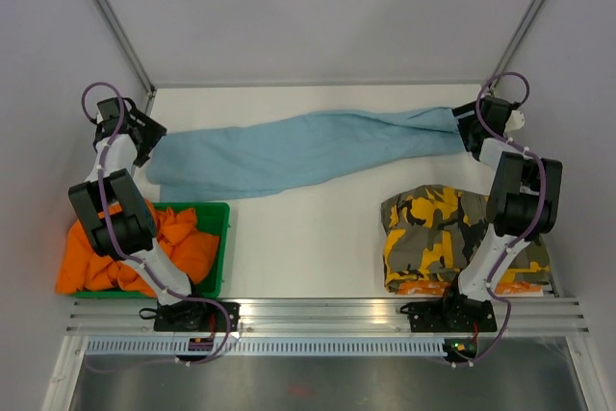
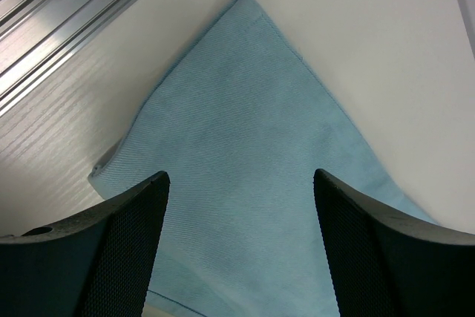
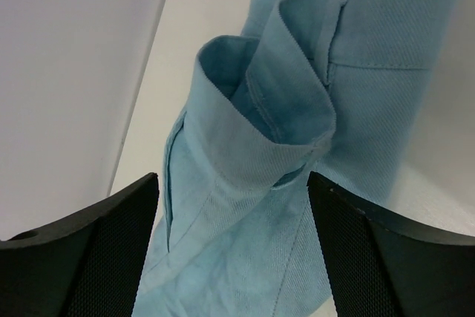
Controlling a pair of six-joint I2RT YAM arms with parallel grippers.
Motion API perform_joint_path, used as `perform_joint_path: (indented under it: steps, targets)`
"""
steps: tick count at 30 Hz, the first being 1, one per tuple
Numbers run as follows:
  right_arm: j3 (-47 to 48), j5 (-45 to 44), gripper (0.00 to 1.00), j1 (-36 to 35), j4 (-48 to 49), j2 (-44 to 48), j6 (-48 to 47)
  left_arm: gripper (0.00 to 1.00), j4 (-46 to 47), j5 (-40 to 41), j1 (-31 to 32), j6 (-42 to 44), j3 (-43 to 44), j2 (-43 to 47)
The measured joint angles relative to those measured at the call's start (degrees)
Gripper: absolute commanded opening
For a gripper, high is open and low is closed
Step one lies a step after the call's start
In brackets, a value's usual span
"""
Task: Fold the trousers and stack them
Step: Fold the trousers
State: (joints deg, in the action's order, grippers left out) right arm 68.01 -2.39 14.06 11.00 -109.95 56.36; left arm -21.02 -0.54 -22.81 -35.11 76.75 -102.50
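The light-blue trousers (image 1: 308,146) lie stretched out along the back of the table, wide end at the left and narrow leg ends at the right. My left gripper (image 1: 146,139) hovers open over the wide end. In the left wrist view the flat cloth (image 2: 237,109) runs to a corner well beyond the spread fingers of the gripper (image 2: 239,176). My right gripper (image 1: 469,129) is open at the leg ends. There the hemmed cuffs (image 3: 267,109) stand bunched and curled between the parted fingers of the gripper (image 3: 231,177), which do not pinch them.
Folded camouflage trousers (image 1: 448,233) lie at the front right beside the right arm. A green bin (image 1: 219,243) at the front left holds crumpled orange trousers (image 1: 178,243). Grey walls close in on the table at the back and sides, and an aluminium rail (image 1: 327,313) runs along the near edge.
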Motion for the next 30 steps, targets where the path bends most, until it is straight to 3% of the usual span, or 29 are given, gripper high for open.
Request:
perform_joint_path:
  steps: [4, 7, 10, 11, 13, 14, 24, 30]
  targets:
    - [1.4, -2.3, 0.88, -0.1, -2.4, -0.4, 0.4, 0.84, 0.0, 0.0, -0.1, 0.0, 0.0, 0.0]
    - [4.0, -2.8, 0.81, -0.1, -2.9, -2.4, 0.5, 0.84, 0.0, 0.0, -0.2, 0.0, 0.0, 0.0]
    - [6.7, -3.1, 0.58, -0.2, -2.8, -5.3, 0.6, 0.84, 0.1, 0.0, -0.3, 0.0, 0.0, 0.0]
    - [7.5, -3.1, 0.36, -0.3, -2.8, -6.4, 0.7, 0.84, 0.0, 0.0, -0.4, 0.0, 0.0, 0.0]
    - [8.4, -2.9, 0.19, -0.3, -2.7, -8.1, 0.6, 0.85, 0.0, 0.1, -0.7, 0.0, 0.0, -0.1]
    - [8.4, -3.0, 0.02, -0.3, -2.7, -8.5, 0.6, 0.85, 0.0, 0.3, -0.9, -0.1, 0.1, -0.1]
    - [9.1, -3.1, 0.00, -0.3, -1.7, -9.0, -2.1, 0.85, 2.5, -3.9, -6.4, -2.8, 2.5, -6.2]
    - [9.1, -2.5, 0.00, -0.3, -1.0, -9.0, -3.2, 0.82, 4.3, -8.8, -5.1, 0.7, 11.3, -15.3]
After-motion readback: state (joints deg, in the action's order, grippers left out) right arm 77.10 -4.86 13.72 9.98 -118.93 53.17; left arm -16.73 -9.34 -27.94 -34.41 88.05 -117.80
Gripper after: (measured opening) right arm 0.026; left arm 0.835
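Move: Right hand: the trousers' raised fold at the waist end stands just before its open fingers, about 3 cm ahead, 1 cm right and 3 cm below; the flat waistband is some 6 cm right and 2 cm back, the camouflage trousers about 25 cm back and 4 cm left. Left hand: the far hem corner is roughly 9 cm ahead, 5 cm left and 8 cm below, the near hem corner about 12 cm back from that one and 2 cm right of it. The right fingers shut on the raised fold at the waist end, pinching its crest, after the hand has reached about 3 cm forward and 3 cm down; it then keeps hold and rises about 1 cm. The left hand, open and still free of the cloth, swings some 4 cm left, then pushes about 5 cm forward while sinking towards the far hem corner. ##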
